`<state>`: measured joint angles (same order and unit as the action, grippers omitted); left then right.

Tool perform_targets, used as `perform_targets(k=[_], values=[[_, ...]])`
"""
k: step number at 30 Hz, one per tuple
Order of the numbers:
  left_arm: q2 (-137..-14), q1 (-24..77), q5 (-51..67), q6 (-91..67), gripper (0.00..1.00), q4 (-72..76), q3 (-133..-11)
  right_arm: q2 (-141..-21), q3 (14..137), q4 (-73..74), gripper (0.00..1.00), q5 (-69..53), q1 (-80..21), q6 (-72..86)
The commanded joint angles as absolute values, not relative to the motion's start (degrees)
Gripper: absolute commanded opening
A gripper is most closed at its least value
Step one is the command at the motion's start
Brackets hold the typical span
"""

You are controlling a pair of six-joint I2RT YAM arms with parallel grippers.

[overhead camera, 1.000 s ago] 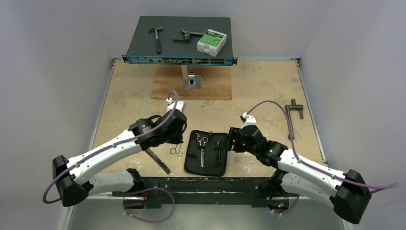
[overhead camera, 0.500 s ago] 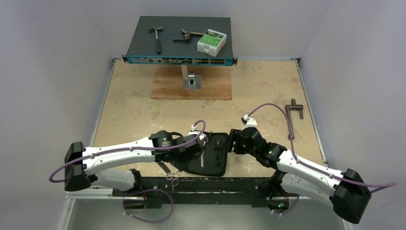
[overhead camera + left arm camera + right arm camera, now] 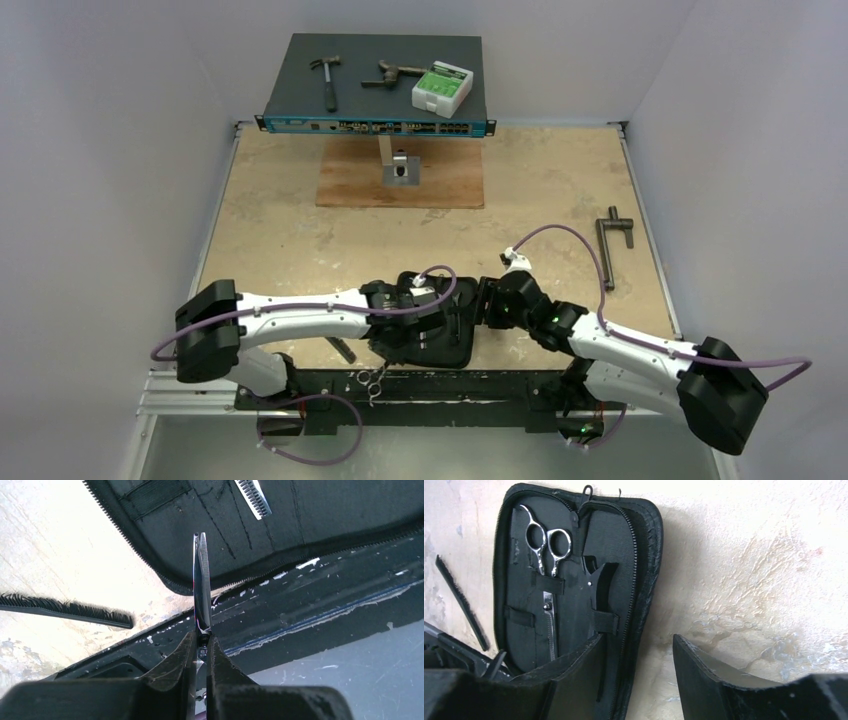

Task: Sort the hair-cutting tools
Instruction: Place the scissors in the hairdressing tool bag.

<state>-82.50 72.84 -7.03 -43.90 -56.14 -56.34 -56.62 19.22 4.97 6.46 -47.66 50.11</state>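
An open black zip case [image 3: 450, 345] [image 3: 574, 545] lies near the table's front edge. One pair of silver scissors [image 3: 546, 545] is strapped inside it, beside a black clip [image 3: 596, 587]. My left gripper [image 3: 201, 636] [image 3: 385, 352] is shut on the second scissors [image 3: 202, 580]. Their blades point at the case's near-left corner [image 3: 165, 575] and their rings [image 3: 370, 381] hang over the front rail. The black comb [image 3: 65, 611] [image 3: 340, 349] [image 3: 461, 600] lies on the table left of the case. My right gripper [image 3: 639, 640] [image 3: 482, 300] is open at the case's right edge, holding nothing.
At the back a dark network switch [image 3: 375, 90] carries a hammer [image 3: 326, 78], a rusty tool [image 3: 390, 73] and a green-and-white box [image 3: 441, 88]. Below it is a wooden board [image 3: 440, 180]. A grey T-shaped bar [image 3: 612, 240] lies at the right. A black rail [image 3: 470, 385] runs along the front.
My left arm has swung toward the front edge, carrying the second scissors from left of the case to its near-left corner. The right gripper stays at the case's right edge.
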Motion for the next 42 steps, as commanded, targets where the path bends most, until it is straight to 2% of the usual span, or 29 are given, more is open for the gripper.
perform_targets(k=[1, 13, 18, 42], values=[[-85.2, 73.1, -7.3, -45.7, 0.0, -53.4, -56.8, -56.9, 19.2, 1.3, 0.5, 5.2, -47.7, 51.5], [-87.3, 73.1, -9.2, -49.5, 0.0, -51.4, -54.9, -57.0, 18.9, 0.6, 0.22, 3.2, -47.7, 51.7], [-87.0, 73.0, -10.6, -50.5, 0.0, -53.0, -54.7, -55.9, 18.7, 1.3, 0.0, 3.2, -47.7, 52.1], [-91.5, 70.0, -7.9, -51.2, 0.0, -55.3, -57.7, -52.6, 19.5, 4.0, 0.0, 3.7, -47.7, 51.8]])
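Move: The left hand grips the scissors, blades pointing forward, with the bag's empty elastic strap about 8 cm ahead, 1 cm to its right and 6 cm below. The thinning scissors lie roughly 9 cm ahead and 7 cm to that hand's right, the comb 4 cm ahead and 11 cm to its left. For the half-open right hand, the bag's right rim is level ahead, 1 cm left and 1 cm below; the hair clip sits some 4 cm left, 2 cm below. The right fingers close on the bag's right rim and pinch it, easing about 1.5 cm left and then nearly 2 cm up. The left hand keeps its grip on the scissors and lowers them towards the empty strap, almost 4 cm down in all, drifting slightly right before working forward and left, while turning about 10 degrees counter-clockwise to line the blades up. ##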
